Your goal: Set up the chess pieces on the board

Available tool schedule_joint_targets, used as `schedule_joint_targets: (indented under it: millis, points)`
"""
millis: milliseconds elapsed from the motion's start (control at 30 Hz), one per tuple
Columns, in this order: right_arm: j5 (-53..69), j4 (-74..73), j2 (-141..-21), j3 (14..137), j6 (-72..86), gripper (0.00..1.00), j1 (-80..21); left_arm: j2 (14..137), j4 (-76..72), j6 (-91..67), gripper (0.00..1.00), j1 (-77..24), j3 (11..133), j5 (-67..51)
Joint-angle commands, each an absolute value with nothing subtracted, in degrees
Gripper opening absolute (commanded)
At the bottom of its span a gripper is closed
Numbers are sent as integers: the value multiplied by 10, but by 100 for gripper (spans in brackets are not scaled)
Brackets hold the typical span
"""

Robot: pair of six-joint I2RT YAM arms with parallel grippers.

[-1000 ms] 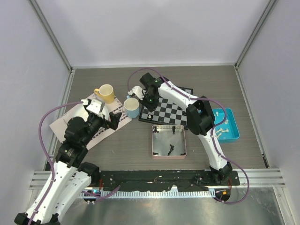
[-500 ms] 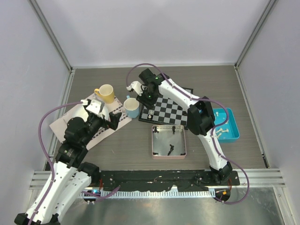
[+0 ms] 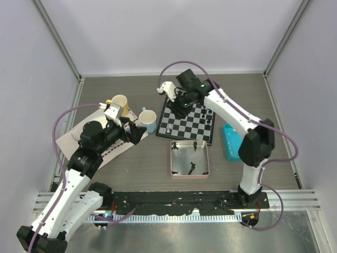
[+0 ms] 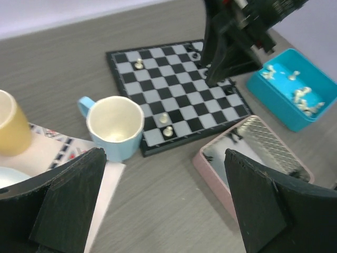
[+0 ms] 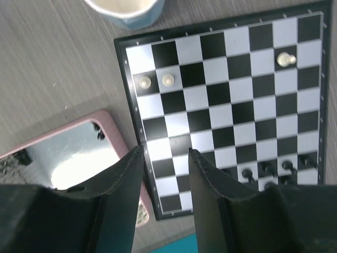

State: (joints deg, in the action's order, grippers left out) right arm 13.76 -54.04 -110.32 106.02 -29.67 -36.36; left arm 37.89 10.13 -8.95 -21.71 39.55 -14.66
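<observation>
The board (image 3: 185,125) lies mid-table. In the right wrist view two off-white chess pieces (image 5: 143,81) stand side by side near the board's (image 5: 226,105) corner by the blue cup. A third white piece (image 5: 285,59) stands alone, and a row of black pieces (image 5: 268,169) lines the opposite edge. My right gripper (image 3: 181,104) hovers above the board's far half, open, nothing between its fingers (image 5: 126,174). My left gripper (image 4: 163,168) is wide open and empty above the paper mat, just left of the blue cup (image 4: 115,126).
A pink tray (image 3: 173,158) near the board holds a few black pieces (image 3: 191,168). A blue tray (image 4: 263,92) with several white pieces (image 4: 305,97) sits right of the board, partly under the right arm. A yellow cup (image 3: 120,104) and a blue cup (image 3: 148,120) stand by a paper mat (image 3: 66,141).
My right gripper rose from the board's near-left corner, opening, and swung toward the far side, its elbow now over the blue tray. My left arm reached forward toward the blue cup.
</observation>
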Motion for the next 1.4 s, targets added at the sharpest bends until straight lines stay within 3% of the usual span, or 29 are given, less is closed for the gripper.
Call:
schedule_joint_targets:
  millis: [0,300,533,967,1367]
  points:
    - [191,-496,-990,994,-287,46,-320,389,78,-195,99,-215,420,-215]
    - [315,-421,-797,809,-262,48,-123,387,22,-313,100,-215,383,-214]
    - [367,-381,-716,686,-233,49,25,446,55,-343,100,-217,424,-248]
    - [323,-403,-729,614,-243,50,165,603,104,-243,100,-421,517,-69]
    - [258,-519,-791,630,-344,49,193,647,3,-118,99,-450,494,-99]
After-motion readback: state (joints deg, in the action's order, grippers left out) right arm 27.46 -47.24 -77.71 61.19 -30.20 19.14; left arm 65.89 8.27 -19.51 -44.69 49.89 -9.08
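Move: The blue bin of white pieces is about 32 cm to the right of my right hand, 6 cm back and 13 cm below; the pawn just set down stands 2 cm ahead and 4 cm left, the board's middle 7 cm ahead and 4 cm right. For my left hand, the pink tray of black pieces lies some 21 cm right, 4 cm back and 23 cm below, with the blue mug 13 cm ahead and 1 cm right. I carry my empty right hand, fingers about half open, off the board and some 33 cm right to the blue bin, rising over 5 cm at first, then sinking about 10 cm and easing back as it turns clockwise about 50 degrees. My left hand, wide open, swings about 14 cm right towards the pink tray, then sinks some 6 cm, tipping down. ##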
